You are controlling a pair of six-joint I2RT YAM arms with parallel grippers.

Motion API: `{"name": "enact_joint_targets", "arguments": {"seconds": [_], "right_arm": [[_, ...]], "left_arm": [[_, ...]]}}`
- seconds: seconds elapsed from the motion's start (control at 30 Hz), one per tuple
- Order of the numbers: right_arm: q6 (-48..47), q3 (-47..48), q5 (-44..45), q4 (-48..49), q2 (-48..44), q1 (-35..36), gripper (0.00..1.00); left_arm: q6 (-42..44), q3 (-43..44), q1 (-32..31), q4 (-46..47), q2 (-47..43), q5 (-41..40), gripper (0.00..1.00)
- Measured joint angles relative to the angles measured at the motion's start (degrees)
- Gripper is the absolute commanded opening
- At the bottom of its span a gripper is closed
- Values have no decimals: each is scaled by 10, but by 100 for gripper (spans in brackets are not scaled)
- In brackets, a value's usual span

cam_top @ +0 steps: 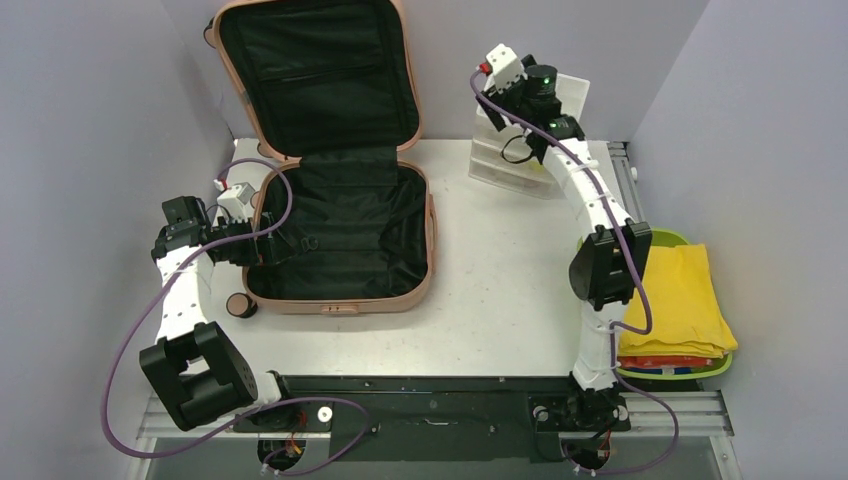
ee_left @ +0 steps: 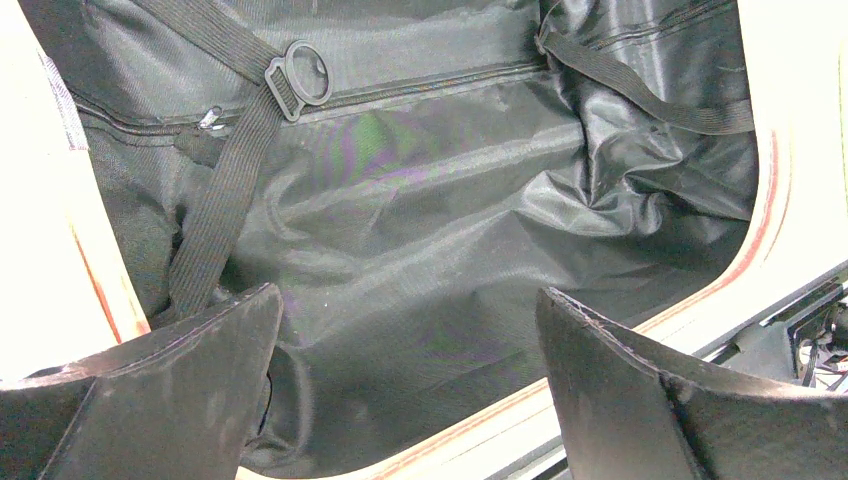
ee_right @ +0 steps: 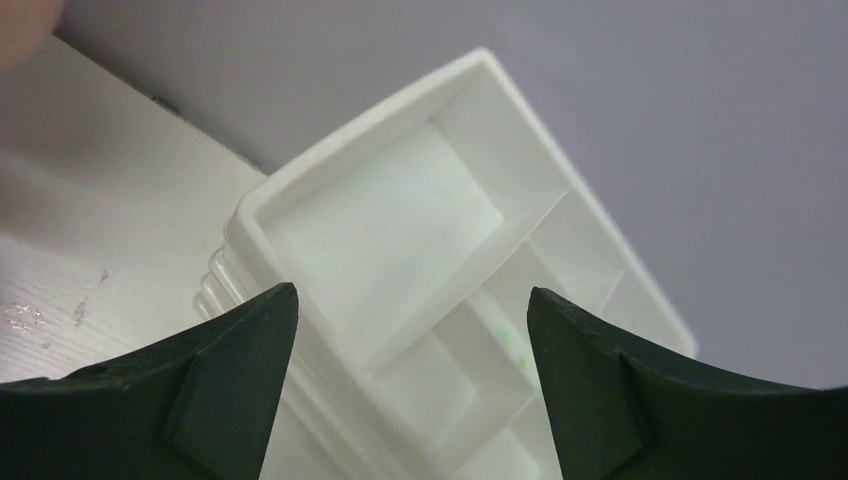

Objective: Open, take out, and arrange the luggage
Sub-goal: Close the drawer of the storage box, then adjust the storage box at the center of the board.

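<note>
The salmon-pink luggage point(cam_top: 431, 235) lies open at the table's back left, its lid point(cam_top: 410, 80) upright against the wall. Inside the base I see only black lining point(ee_left: 430, 190) and loose straps with a ring buckle point(ee_left: 303, 74). My left gripper point(cam_top: 298, 243) reaches over the case's left rim into the base. In the left wrist view this gripper point(ee_left: 408, 295) is open with nothing between its fingers. My right gripper point(cam_top: 516, 122) hangs above the white compartmented organizer point(ee_right: 400, 210) at the back right. The right gripper point(ee_right: 412, 290) is open too and holds nothing.
A lime-green tray point(cam_top: 672, 237) at the right edge holds a folded yellow cloth point(cam_top: 682, 295) on top of red and blue items point(cam_top: 662, 362). The organizer point(cam_top: 505, 165) stands near the back wall. A caster wheel point(cam_top: 240, 305) sticks out at the case's front left.
</note>
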Motion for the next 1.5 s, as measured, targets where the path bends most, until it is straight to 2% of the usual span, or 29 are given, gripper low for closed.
{"name": "enact_joint_targets", "arguments": {"seconds": [0.23,0.37,0.63,0.83,1.07,1.13,1.5], "right_arm": [[170,-35,110,8,27,8,76],[226,-35,155,21,26,18,74],[316,-35,217,18,27,22,71],[408,-36,230,-7,27,11,68],[450,-42,230,-18,26,7,64],[454,-39,231,-19,29,7,60],[453,17,261,16,106,6,48]], "left_arm": [[0,0,0,3,0,0,96],[0,0,0,3,0,0,96],[0,0,0,4,1,0,96],[0,0,0,4,1,0,96],[-1,0,0,4,2,0,96],[-1,0,0,4,2,0,96],[-1,-1,0,5,3,-3,96]]}}
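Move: The storage box's top tray has its middle about 8 cm ahead of the right hand, 5 cm to its right and 13 cm below. The open suitcase lies some 38 cm left of that hand and 13 cm back; the green basket 32 cm right and 34 cm back, both about 30 cm below. From the left hand the tray is about 37 cm ahead, 52 cm right and slightly higher. The right hand sinks about 10 cm to the storage box's top tray, rolling and turning clockwise, fingers part-closing. ##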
